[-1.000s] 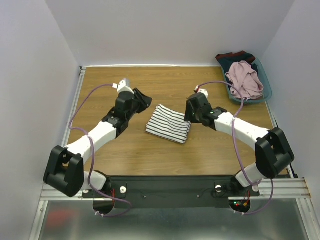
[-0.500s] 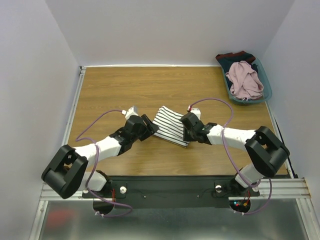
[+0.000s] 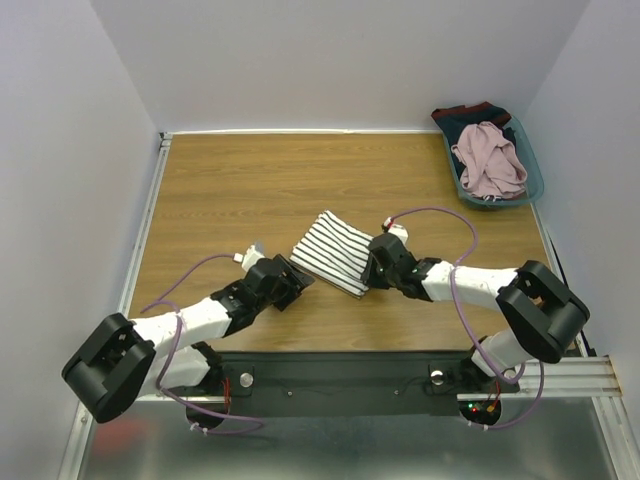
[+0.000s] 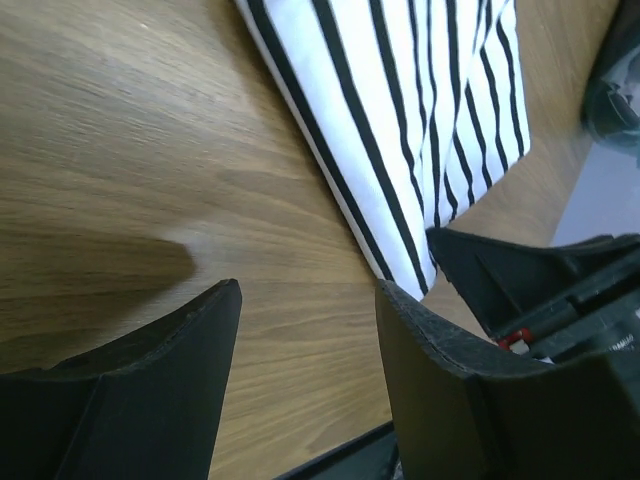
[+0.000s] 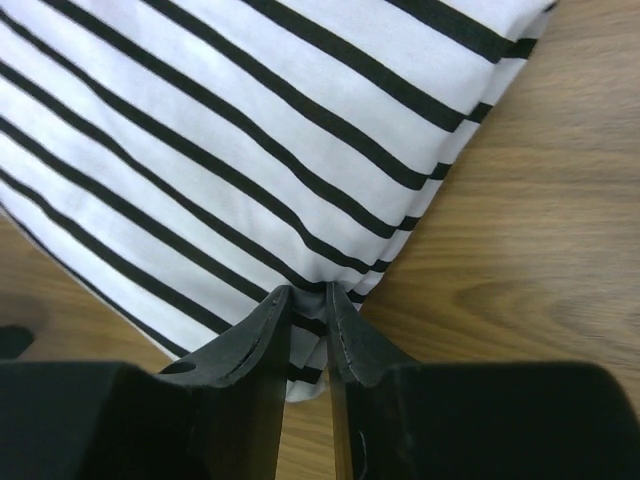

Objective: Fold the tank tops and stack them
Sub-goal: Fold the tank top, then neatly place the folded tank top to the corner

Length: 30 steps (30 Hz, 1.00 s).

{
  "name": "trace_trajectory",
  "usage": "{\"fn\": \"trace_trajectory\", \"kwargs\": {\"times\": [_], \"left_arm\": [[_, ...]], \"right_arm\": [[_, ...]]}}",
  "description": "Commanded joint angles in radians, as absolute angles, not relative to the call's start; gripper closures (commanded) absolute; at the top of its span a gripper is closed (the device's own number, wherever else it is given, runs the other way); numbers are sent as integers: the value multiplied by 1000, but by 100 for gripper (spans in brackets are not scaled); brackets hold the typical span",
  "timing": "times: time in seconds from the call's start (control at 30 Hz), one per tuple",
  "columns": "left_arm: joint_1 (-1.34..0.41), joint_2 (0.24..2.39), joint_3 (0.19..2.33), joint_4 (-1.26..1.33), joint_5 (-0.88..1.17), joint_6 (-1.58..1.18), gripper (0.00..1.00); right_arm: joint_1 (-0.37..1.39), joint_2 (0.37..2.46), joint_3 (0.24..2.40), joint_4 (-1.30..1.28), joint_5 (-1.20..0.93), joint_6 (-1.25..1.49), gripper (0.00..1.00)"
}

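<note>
A folded striped tank top [image 3: 335, 251] lies mid-table, white with thin black stripes [image 5: 250, 150] [image 4: 400, 120]. My right gripper [image 3: 373, 274] [image 5: 308, 293] is shut on its near right edge, a fold of the cloth pinched between the fingers. Open, my left gripper [image 3: 298, 282] [image 4: 308, 300] hovers low over bare wood just off the top's near left corner, nothing between its fingers. The pink tank top [image 3: 489, 158] lies crumpled in the basket at the far right.
A teal basket [image 3: 531, 170] at the back right corner also holds dark navy-and-red clothing [image 3: 470, 113]. White walls enclose the table on three sides. The black base rail [image 3: 340, 375] runs along the near edge.
Both arms have dropped and drawn back toward the near edge. The right gripper has closed on the striped top's edge; the left has opened and moved off to its near left corner. The top has shifted slightly.
</note>
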<state>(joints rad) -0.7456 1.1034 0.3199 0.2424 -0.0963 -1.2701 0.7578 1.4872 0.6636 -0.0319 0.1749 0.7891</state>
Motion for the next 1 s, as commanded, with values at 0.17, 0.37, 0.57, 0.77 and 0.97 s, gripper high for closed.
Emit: {"fn": "trace_trajectory", "kwargs": {"times": [0.17,0.37,0.57,0.77,0.97], "left_arm": [[-747,1293,394,331,-144,-1305,36],[-709,1390,426,336,-143,-1295,43],[-620,1396,497,240,-147,-1172,62],[-485,1500,765,68,-195,-904,92],[-362,1678,1078,-90,-411,-605,100]], "right_arm": [[810,1508,666,120,51,919,75],[810,1523,693,149,49,933,75],[810,1491,730,140,70,891,64],[808,1391,817,37,133,805,35],[804,1281,885,-90,173,706,29]]}}
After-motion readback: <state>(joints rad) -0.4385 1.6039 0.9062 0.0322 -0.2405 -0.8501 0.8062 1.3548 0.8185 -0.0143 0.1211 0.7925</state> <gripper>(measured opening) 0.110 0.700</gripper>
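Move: The left hand, open, has the tank top's near long edge about 5 cm ahead, 3 cm to its right and 3 cm below; the left corner lies some 8 cm ahead and 4 cm left, the far corner 22 cm ahead and 7 cm right. The right hand still pinches the near corner; from it, that stretch of near edge is about 14 cm left and 4 cm ahead, the far corner 21 cm ahead and 11 cm left. The right hand, still pinching the near corner, draws it about 5 cm left and slightly back while the left hand sinks some 2.5 cm, reaches forward and shuts its fingers on the near long edge, partway along from the left corner. The left hand then carries its pinch forward and to the left, rolling its left side up some 25 degrees for about 17 cm forward in all, as the right fingers open, let go and rise roughly 10 cm. ##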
